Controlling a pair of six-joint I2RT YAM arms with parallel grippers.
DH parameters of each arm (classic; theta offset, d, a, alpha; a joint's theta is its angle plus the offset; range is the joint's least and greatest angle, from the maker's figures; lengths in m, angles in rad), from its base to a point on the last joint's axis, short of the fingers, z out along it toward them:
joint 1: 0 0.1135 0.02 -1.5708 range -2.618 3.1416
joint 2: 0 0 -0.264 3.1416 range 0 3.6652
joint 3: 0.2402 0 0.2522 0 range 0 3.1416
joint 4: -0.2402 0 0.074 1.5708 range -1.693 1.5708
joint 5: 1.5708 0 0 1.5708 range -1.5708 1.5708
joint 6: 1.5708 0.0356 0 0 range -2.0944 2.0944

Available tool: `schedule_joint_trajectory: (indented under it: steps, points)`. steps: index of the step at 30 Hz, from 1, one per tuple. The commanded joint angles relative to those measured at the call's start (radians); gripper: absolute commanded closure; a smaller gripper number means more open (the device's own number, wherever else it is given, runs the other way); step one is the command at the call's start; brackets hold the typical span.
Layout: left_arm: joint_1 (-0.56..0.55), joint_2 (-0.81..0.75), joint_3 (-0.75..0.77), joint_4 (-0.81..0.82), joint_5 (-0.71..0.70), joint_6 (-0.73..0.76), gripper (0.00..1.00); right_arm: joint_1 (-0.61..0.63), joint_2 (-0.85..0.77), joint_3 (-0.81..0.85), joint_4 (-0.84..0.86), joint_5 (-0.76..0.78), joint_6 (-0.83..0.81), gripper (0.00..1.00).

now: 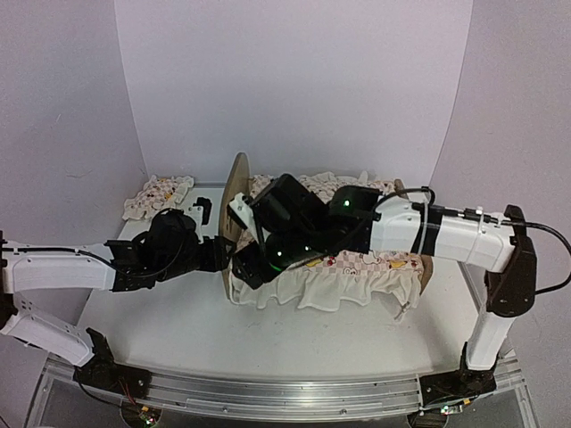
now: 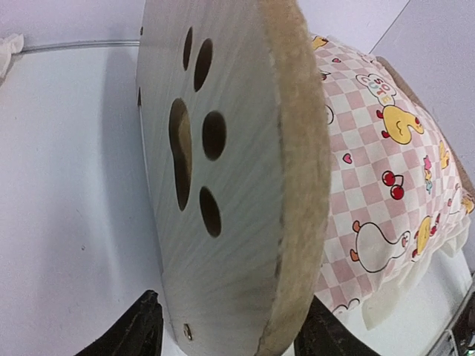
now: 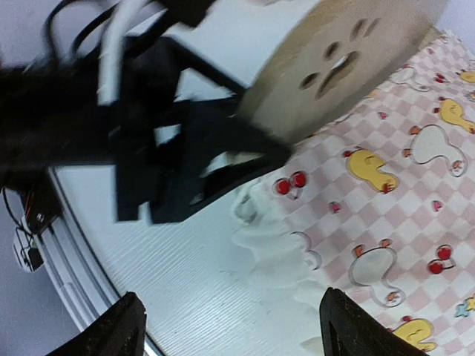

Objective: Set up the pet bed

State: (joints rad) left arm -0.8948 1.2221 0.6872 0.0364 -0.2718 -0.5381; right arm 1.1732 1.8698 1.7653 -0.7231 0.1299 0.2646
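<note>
The pet bed point(image 1: 237, 183) stands mid-table, its rounded plywood headboard point(image 2: 230, 222) with the paw-print cutout upright at the left end. A pink checkered duck-print cover point(image 1: 357, 267) lies over the bed, and its ruffle hangs down the near side. My left gripper point(image 2: 231, 334) straddles the headboard's lower edge with the jaws open, a thin gap showing at the left finger point(image 2: 137, 330). My right gripper point(image 3: 237, 326) hovers open over the cover's ruffled edge point(image 3: 297, 252) and the table, holding nothing. From above, the left gripper point(image 1: 223, 252) and the right gripper point(image 1: 248, 267) crowd the bed's near-left corner.
A small ruffled pillow point(image 1: 159, 196) lies at the back left. A small black part of the left gripper's mount shows near it. The right arm point(image 1: 428, 234) reaches across the bed. The table's metal front rail point(image 3: 74, 252) runs along its near edge.
</note>
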Motion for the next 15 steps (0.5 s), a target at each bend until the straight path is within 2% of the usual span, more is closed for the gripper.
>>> schedule_joint_trajectory:
  steps: [1,4,7,11,15]
  points:
    - [0.005,0.051,0.113,-0.021,-0.059,0.075,0.46,0.066,-0.12,-0.214,0.297,-0.017,0.089,0.24]
    - [0.004,0.081,0.162,-0.05,-0.065,0.097,0.59,0.095,-0.151,-0.402,0.538,-0.03,0.148,0.39]
    - [0.005,0.092,0.188,-0.074,-0.066,0.109,0.69,0.109,-0.128,-0.519,0.728,-0.019,0.172,0.45]
    - [0.005,0.093,0.207,-0.087,-0.068,0.109,0.81,0.148,-0.008,-0.524,0.892,0.026,0.078,0.57]
    - [0.005,0.091,0.229,-0.09,-0.072,0.113,0.91,0.155,0.107,-0.487,0.928,0.197,0.058,0.81]
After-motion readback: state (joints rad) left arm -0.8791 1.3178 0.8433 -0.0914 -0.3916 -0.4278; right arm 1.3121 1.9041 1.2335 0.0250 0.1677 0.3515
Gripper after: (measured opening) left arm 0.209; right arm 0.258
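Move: Just in front of the left fingertips, some 3 cm ahead and about level sideways and in height, stands the near edge of the pet bed's headboard. The bed sheet's middle lies about 16 cm ahead, 20 cm right and 10 cm below. From the right hand, the headboard's near foot is roughly 6 cm ahead, 6 cm left and 20 cm down; the sheet's front ruffle is about 7 cm ahead, 12 cm right and 19 cm down. Closing around the headboard's near edge, the left hand eases some 3 cm forward and slightly up, rolls about 10 degrees with its left side rising, and narrows its fingers onto the board, edging left at the end. The right hand sinks about 11 cm while drawing back 6 cm, down beside the headboard's near foot, then swings 4 cm left, its fingers narrowing over bare table. ##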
